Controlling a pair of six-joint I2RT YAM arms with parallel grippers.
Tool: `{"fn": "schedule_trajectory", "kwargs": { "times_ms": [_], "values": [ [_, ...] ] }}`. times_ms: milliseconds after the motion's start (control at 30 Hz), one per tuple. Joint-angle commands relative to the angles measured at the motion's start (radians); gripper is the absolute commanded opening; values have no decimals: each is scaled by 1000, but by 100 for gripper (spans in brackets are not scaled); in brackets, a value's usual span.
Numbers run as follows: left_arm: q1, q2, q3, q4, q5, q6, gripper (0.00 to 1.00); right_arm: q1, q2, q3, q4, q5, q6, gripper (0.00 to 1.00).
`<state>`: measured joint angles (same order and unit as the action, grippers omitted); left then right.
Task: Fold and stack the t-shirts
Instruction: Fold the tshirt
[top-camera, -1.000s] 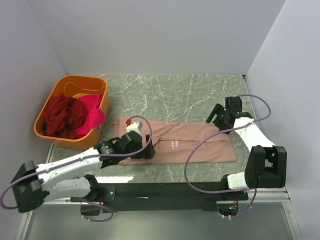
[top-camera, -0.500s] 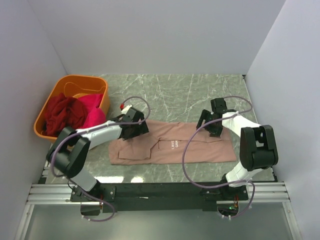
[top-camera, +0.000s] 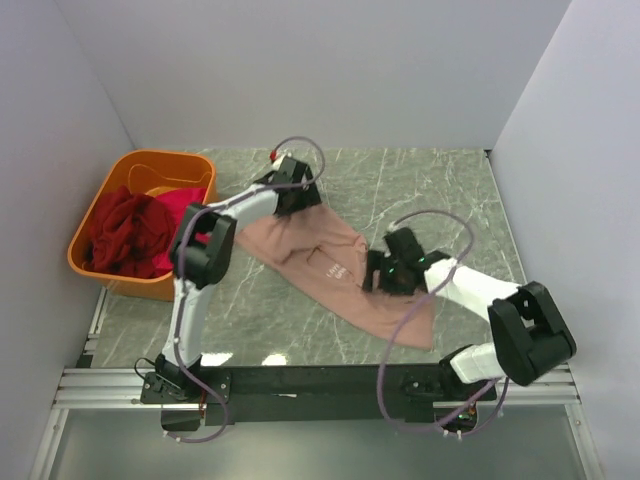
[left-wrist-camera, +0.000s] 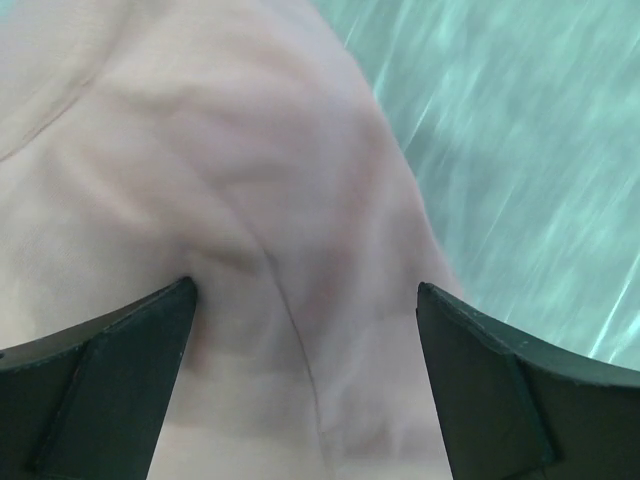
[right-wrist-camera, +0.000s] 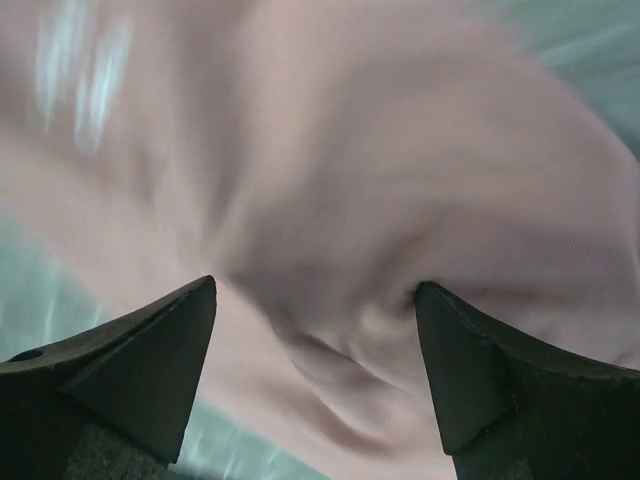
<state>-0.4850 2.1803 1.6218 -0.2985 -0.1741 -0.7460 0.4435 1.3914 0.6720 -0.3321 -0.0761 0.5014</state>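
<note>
The dusty pink t-shirt (top-camera: 300, 245) lies slantwise on the marble table, from the back middle down to the front right. My left gripper (top-camera: 294, 198) stands open on its upper end; in the left wrist view both fingers of the gripper (left-wrist-camera: 303, 300) are spread wide and press down on the pink cloth (left-wrist-camera: 250, 180). My right gripper (top-camera: 375, 277) is open on the shirt's lower half, and the right wrist view has the gripper (right-wrist-camera: 315, 300) astride a bunched wrinkle of cloth (right-wrist-camera: 360, 200). A dark red tee (top-camera: 122, 235) and a magenta tee (top-camera: 182, 205) lie in the tub.
The orange tub (top-camera: 150, 162) stands at the table's left side against the wall. Grey walls close in the left, back and right. Purple cables loop above both arms. Bare marble (top-camera: 430, 185) shows at the back right.
The pink shirt lay straight across the table before; now it lies slantwise. My left gripper has moved to the back with its end, and the right gripper has come forward and left.
</note>
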Motion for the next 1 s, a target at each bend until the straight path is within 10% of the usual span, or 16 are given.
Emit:
{"fn": "schedule_trajectory", "kwargs": {
  "times_ms": [0,100,233,700,967],
  "values": [
    [23,232,342,-74,81,92,99,202,-8,-89,-70,-178,60,87],
    [20,387,607,-136,179,97,100,414,9,-51,13,-328,48,87],
    [17,420,604,33,266,76,99,573,75,72,-43,-305,-33,87],
    [10,458,770,236,424,45,99,564,-106,192,-151,-108,8,88],
    [-63,43,497,109,392,171,100,302,-278,59,-107,-74,100,88]
  ]
}}
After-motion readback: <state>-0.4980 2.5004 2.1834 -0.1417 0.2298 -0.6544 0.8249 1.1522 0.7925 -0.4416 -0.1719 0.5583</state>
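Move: The pink t-shirt lies diagonally under both hands, its surface only a centimetre or two below the hand points. Its middle is about 15 cm back and 8 cm right of the left hand, and about 7 cm left and 1 cm ahead of the right hand. The shirt's near end is roughly 9 cm back and 9 cm right of the right hand. The orange basket stands some 31 cm left of the left hand and 3 cm back. Still pressing on the shirt with open fingers, both hands swivel it clockwise: the left slides its far end about 10 cm forward, then some 12 cm right; the right sweeps the near end about 16 cm back and 14 cm left, its wrist turning some 45 degrees counter-clockwise. Then both lift off, fingers open, the left easing back and the right rising 8 cm or so while going forward and a little right. ##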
